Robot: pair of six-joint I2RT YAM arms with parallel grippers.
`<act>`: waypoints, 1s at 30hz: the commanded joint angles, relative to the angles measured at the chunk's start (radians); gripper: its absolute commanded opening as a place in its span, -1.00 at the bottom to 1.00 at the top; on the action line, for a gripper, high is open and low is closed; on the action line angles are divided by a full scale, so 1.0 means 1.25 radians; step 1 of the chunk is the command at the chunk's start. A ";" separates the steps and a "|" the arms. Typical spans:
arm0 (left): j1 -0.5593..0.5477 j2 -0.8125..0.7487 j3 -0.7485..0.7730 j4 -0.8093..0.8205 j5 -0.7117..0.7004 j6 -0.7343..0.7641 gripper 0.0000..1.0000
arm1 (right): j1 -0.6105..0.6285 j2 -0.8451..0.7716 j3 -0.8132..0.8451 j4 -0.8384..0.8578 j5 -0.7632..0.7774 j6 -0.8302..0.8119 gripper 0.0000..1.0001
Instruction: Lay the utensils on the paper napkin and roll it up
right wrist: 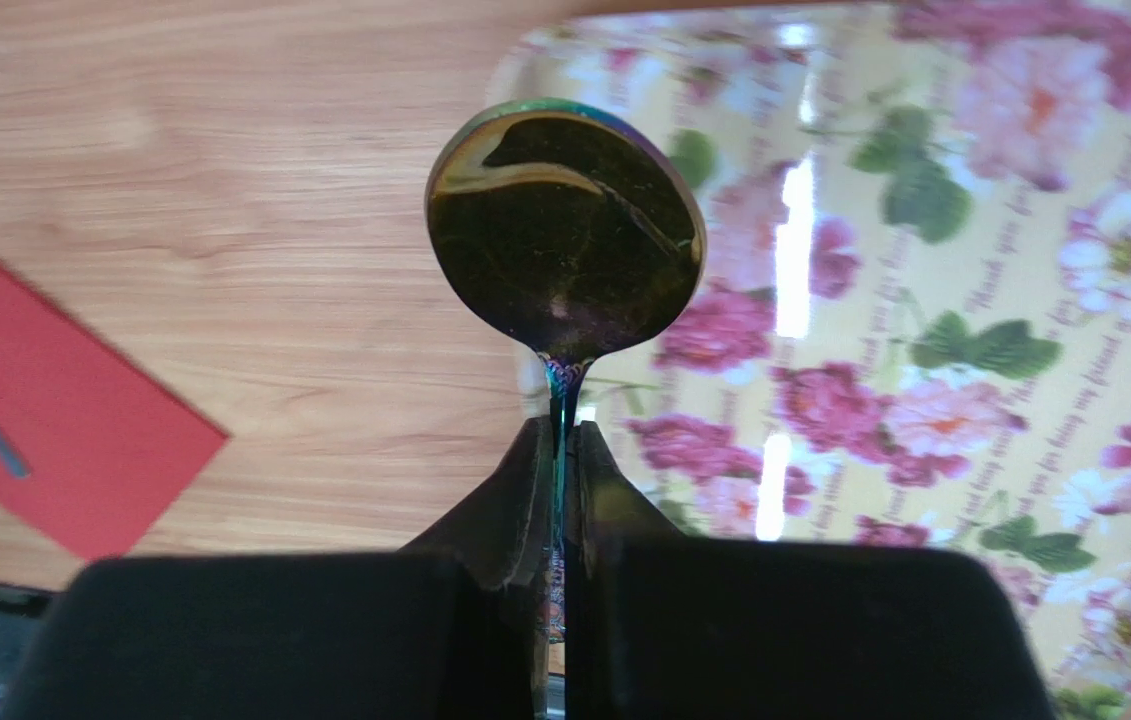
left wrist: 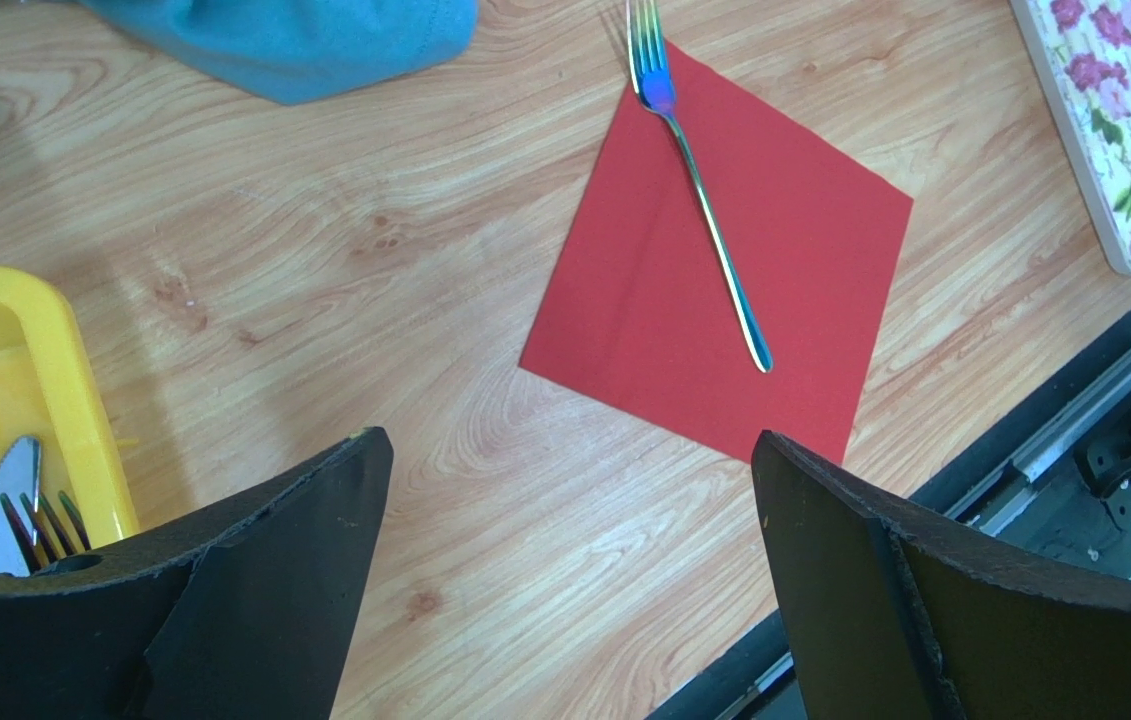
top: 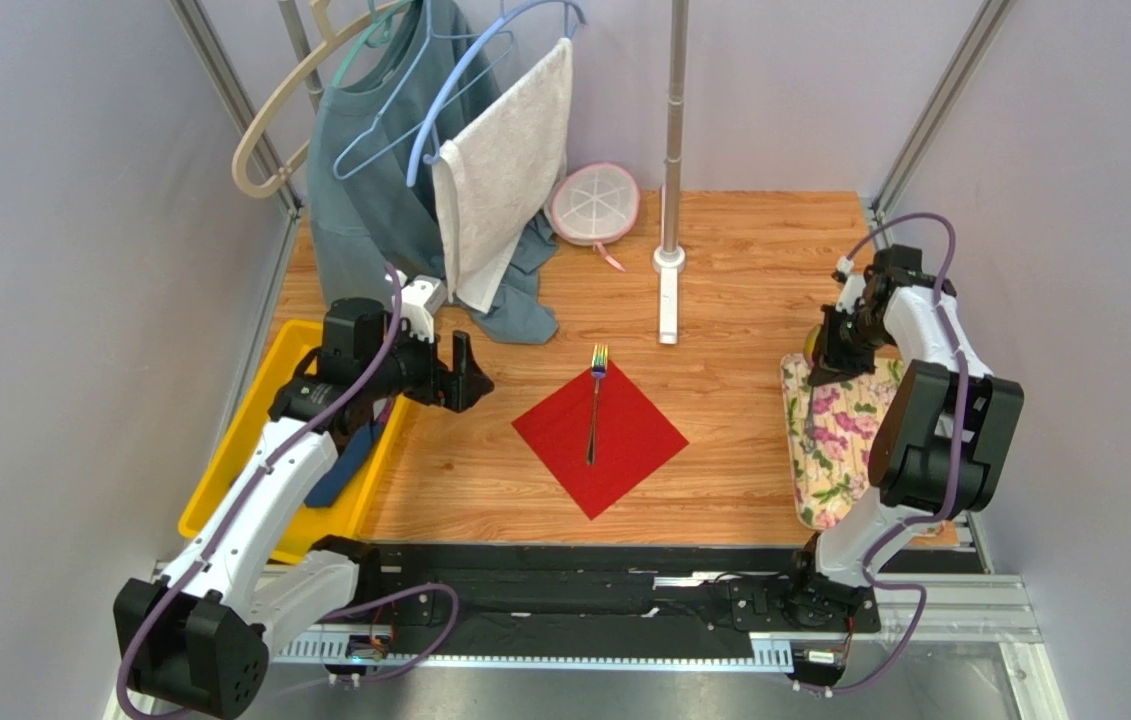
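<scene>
The red paper napkin (top: 600, 437) lies as a diamond mid-table, with a slim shiny fork (top: 595, 398) resting along it, tines past the far corner. The left wrist view also shows the napkin (left wrist: 721, 285) and the fork (left wrist: 699, 188). My right gripper (right wrist: 565, 425) is shut on the thin handle of a round-headed spoon (right wrist: 567, 225), held above the floral tray (right wrist: 977, 300). From above, the right gripper (top: 831, 348) sits at that tray's far edge. My left gripper (left wrist: 568, 450) hangs open over bare wood, left of the napkin; from above the left gripper (top: 463, 372) holds nothing.
A yellow bin (top: 265, 435) at the left holds more cutlery (left wrist: 15, 518). Teal clothing (top: 376, 180) and a white towel (top: 504, 165) hang on hangers at the back. A pink-rimmed bowl (top: 594, 203) and an upright pole (top: 670, 150) stand behind the napkin.
</scene>
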 commanded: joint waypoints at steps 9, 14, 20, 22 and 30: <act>0.003 0.000 0.019 0.000 -0.007 -0.014 0.98 | 0.321 -0.038 0.119 -0.032 -0.167 0.267 -1.00; 0.003 -0.001 0.009 0.010 -0.008 -0.024 0.98 | 0.426 -0.006 0.101 0.028 -0.164 0.373 -1.00; 0.003 0.002 0.002 0.019 -0.004 -0.029 0.98 | 0.544 0.036 0.095 0.095 -0.108 0.445 -1.00; 0.003 0.006 0.001 0.019 0.001 -0.031 0.98 | 0.565 0.061 0.098 0.117 -0.094 0.473 -1.00; 0.003 0.014 -0.004 0.026 0.006 -0.034 0.98 | 0.603 0.150 0.150 0.130 -0.049 0.520 -1.00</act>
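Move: My right hand already holds the spoon over the far left part of the floral tray, whose middle is some 10 cm back and 10 cm right. The red napkin's middle lies about 33 cm left, 8 cm back and 6 cm below; on it the fork is some 34 cm left and 4 cm back. The white stand foot is roughly 14 cm ahead and 22 cm left. From my left hand, the napkin is about 17 cm right, 5 cm back, 17 cm below. Keeping the spoon pinched in shut fingers, I swing my right hand about 29 cm to the left, off the tray towards the napkin and the fork. The path arcs: up some 5 cm early on, then back down to about its starting height, slowing as it nears the fork's right side. On the way my hand turns about 15 degrees counter-clockwise and its left side tips up by a similar amount. ##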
